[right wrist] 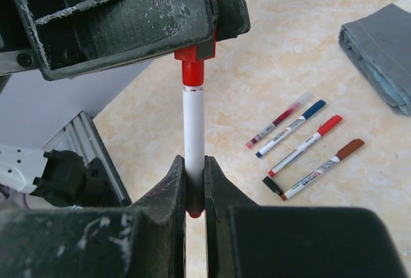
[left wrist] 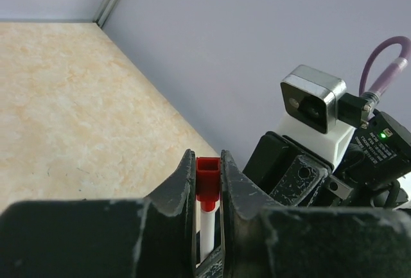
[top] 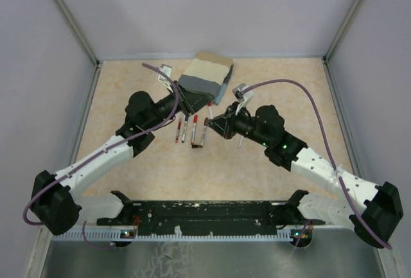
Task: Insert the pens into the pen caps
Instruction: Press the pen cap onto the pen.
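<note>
My left gripper (left wrist: 207,174) is shut on a red pen cap (left wrist: 207,178), held in the air over the table. My right gripper (right wrist: 194,178) is shut on the lower end of a white-barrelled pen (right wrist: 193,124). The pen's red upper end sits in the mouth of the red cap (right wrist: 196,56) between the left fingers (right wrist: 128,21). In the top view the two grippers meet, left (top: 204,106) and right (top: 218,122). Several capped pens lie side by side on the table (top: 189,130): dark red (right wrist: 279,121), blue (right wrist: 292,127), red (right wrist: 307,144), brown (right wrist: 321,169).
A small black cap (right wrist: 272,185) lies by the end of the brown-capped pen. A folded grey-beige cloth (top: 205,79) lies behind the pens, and it also shows in the right wrist view (right wrist: 382,53). Enclosure walls stand at the back and both sides.
</note>
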Tool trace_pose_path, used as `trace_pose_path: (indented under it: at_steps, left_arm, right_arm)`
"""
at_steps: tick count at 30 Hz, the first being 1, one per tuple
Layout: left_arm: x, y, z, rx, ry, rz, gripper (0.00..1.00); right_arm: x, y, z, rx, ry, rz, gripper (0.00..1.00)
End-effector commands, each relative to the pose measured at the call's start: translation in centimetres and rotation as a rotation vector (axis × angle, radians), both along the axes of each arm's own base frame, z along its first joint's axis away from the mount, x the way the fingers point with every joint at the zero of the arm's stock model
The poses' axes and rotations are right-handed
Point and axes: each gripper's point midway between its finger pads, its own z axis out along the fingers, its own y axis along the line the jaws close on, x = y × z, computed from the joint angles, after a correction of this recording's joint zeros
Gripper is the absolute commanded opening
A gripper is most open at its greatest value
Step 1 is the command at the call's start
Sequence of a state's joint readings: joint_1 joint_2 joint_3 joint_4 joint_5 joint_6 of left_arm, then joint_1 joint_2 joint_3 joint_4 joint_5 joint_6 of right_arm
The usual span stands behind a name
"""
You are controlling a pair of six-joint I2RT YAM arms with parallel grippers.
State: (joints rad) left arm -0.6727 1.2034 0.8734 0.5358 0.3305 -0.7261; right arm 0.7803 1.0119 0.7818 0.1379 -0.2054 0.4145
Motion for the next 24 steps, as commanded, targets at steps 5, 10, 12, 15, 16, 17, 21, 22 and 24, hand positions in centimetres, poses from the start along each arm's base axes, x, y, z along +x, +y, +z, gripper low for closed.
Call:
trace_pose_path:
  at_steps: [5, 10, 12, 15, 16, 17, 21, 22, 24]
  left_arm:
    - [-0.8, -1.7, 0.8, 0.088, 0.026, -0.111, 0.0]
    - [-1.1, -2.4, 0.1, 0.108, 0.075, -0.16, 0.0]
    - [-1.3, -2.8, -0.2, 0.118, 0.087, -0.186, 0.0]
    - [-1.6, -3.1, -0.7, 0.139, 0.096, -0.2, 0.0]
    - [-1.8, -3.3, -0.9, 0.146, 0.106, -0.211, 0.0]
    - [-1.9, -3.3, -1.0, 0.152, 0.112, -0.217, 0.0]
    - [-2.4, -3.7, -1.4, 0.173, 0.12, -0.232, 0.0]
    - [-2.5, -3.8, -1.4, 0.177, 0.12, -0.235, 0.0]
    - [-2.7, -4.1, -1.5, 0.182, 0.122, -0.247, 0.0]
  right_arm:
    - [2.6, -0.5, 6.9, 0.069, -0.165, -0.102, 0.0]
    - [3.7, -2.0, 9.5, 0.129, -0.246, -0.207, 0.0]
    - [4.2, -2.7, 10.5, 0.131, -0.285, -0.253, 0.0]
    - [5.1, -3.3, 12.7, 0.13, -0.35, -0.307, 0.0]
    - [5.4, -3.5, 13.8, 0.139, -0.372, -0.318, 0.0]
    - [5.7, -3.6, 14.8, 0.144, -0.394, -0.331, 0.0]
    - [7.0, -4.3, 19.4, 0.179, -0.491, -0.377, 0.0]
    - [7.5, -4.3, 20.4, 0.191, -0.509, -0.385, 0.0]
    - [7.8, -4.3, 22.5, 0.21, -0.558, -0.389, 0.0]
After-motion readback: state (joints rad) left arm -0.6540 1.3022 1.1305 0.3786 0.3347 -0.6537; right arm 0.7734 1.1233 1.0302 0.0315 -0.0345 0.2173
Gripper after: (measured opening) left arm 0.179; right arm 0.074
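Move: The pen stands nearly upright in my right fingers. The red cap in my left hand meets its upper end, about 7 cm above and 3 cm ahead of my right hand; the pen's middle is some 5 cm below and 2 cm back of my left. On the table about 25 cm below my right hand, the brown pen lies roughly 10 cm ahead and 2 cm left, the red pen 10 cm ahead and 6 cm left, and a dark cap 5 cm ahead and 5 cm left. Keeping cap and pen end to end in closed fingers, I carry both forward and up, climbing in two spurts with a level stretch between. My left hand rises nearly 5 cm and goes 3 cm forward; my right, below it, gains about 5 cm both ways, draws in closer under the left and tips its fingers up some 10 degrees. ##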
